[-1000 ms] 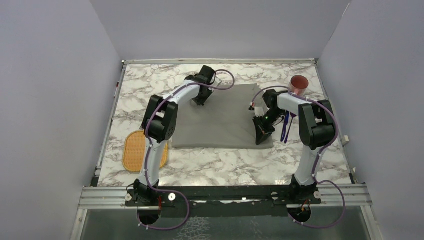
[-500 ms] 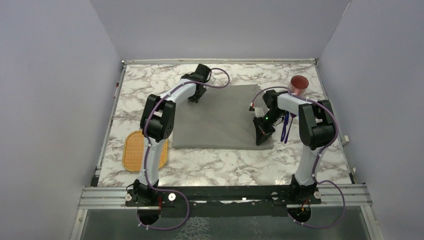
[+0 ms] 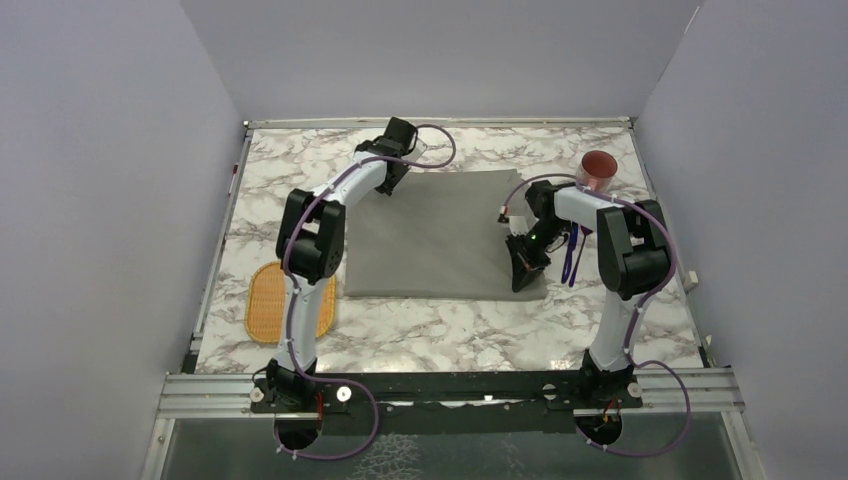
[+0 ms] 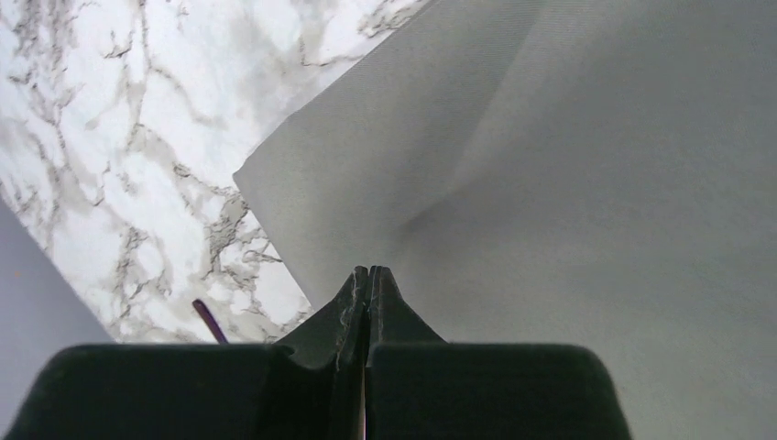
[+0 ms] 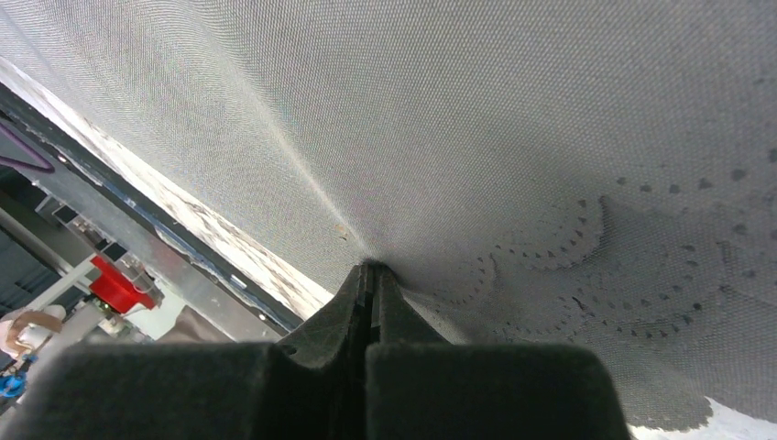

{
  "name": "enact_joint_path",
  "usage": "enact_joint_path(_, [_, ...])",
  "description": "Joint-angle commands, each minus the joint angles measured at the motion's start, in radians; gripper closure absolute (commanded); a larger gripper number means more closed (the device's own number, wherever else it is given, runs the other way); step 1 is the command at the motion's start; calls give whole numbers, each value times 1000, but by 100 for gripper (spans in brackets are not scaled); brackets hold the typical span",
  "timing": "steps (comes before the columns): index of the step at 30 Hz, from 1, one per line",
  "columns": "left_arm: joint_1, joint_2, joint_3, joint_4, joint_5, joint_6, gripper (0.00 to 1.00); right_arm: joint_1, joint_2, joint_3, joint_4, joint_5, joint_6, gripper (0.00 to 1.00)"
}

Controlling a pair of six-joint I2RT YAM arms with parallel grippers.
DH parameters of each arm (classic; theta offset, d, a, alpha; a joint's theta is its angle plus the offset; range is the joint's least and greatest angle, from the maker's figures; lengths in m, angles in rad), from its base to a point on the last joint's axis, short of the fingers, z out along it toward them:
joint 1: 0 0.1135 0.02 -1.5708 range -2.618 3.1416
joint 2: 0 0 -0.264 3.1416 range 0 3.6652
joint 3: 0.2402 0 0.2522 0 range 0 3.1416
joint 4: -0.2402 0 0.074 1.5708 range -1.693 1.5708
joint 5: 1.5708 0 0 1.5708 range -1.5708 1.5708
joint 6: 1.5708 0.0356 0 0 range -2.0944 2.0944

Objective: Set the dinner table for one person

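A grey cloth placemat (image 3: pixel 440 235) lies in the middle of the marble dinner table (image 3: pixel 440 322). My left gripper (image 3: pixel 385 187) is shut just above the placemat (image 4: pixel 596 229) near its far left corner, and a crease runs away from the closed tips (image 4: pixel 369 269). My right gripper (image 3: pixel 521 279) is shut on the mat's near right corner. There the perforated, scalloped cloth (image 5: pixel 458 110) puckers at the tips (image 5: pixel 370 266). Marble (image 4: pixel 137 137) shows past the mat's corner in the left wrist view.
A red cup (image 3: pixel 599 170) stands at the far right. Purple utensils (image 3: pixel 570 255) lie just right of the mat beside the right arm. An orange woven oval tray (image 3: pixel 268 300) sits at the near left, partly under the left arm. Walls close three sides.
My left gripper has moved toward the far left. The right gripper has stayed at the near right corner.
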Motion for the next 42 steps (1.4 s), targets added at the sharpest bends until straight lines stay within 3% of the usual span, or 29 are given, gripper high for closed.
enact_joint_path(1, [4,-167,-38,-27,210,-3,100,0,37,2,48,104,-44,99])
enact_joint_path(8, [3,-337,-182,-178,527,6,100,1,18,173,-36,34,-44,99])
enact_joint_path(18, [1,-418,-377,-339,776,38,100,17,111,375,-99,-59,-23,99])
enact_joint_path(29, [-1,-439,-496,-336,789,12,100,32,201,494,-14,-61,-9,99])
enact_joint_path(42, [-8,-454,-620,-265,757,-31,100,34,332,659,103,85,69,99])
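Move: The near-left corner of the gray tablecloth lies about 28 cm behind my left hand, 5 cm to its left and 5 cm lower. The wicker mat is some 30 cm back and 18 cm left, the far-left cloth corner about 7 cm ahead and 9 cm left. From my right hand, the far-right cloth corner is some 33 cm ahead and 3 cm right, the red cup 29 cm ahead and 20 cm right, the blue knife 9 cm ahead and 13 cm right. I swing my closed left hand back about 25 cm over the tablecloth, arching up and then down close above its near-left part, while the wrist tips the fingers some 40 degrees back past vertical. My closed right hand lifts off the cloth near its front edge and goes forward about 18 cm in two low hops, drifting left, towards the far edge, its fingers tilting forward some 20 degrees. ##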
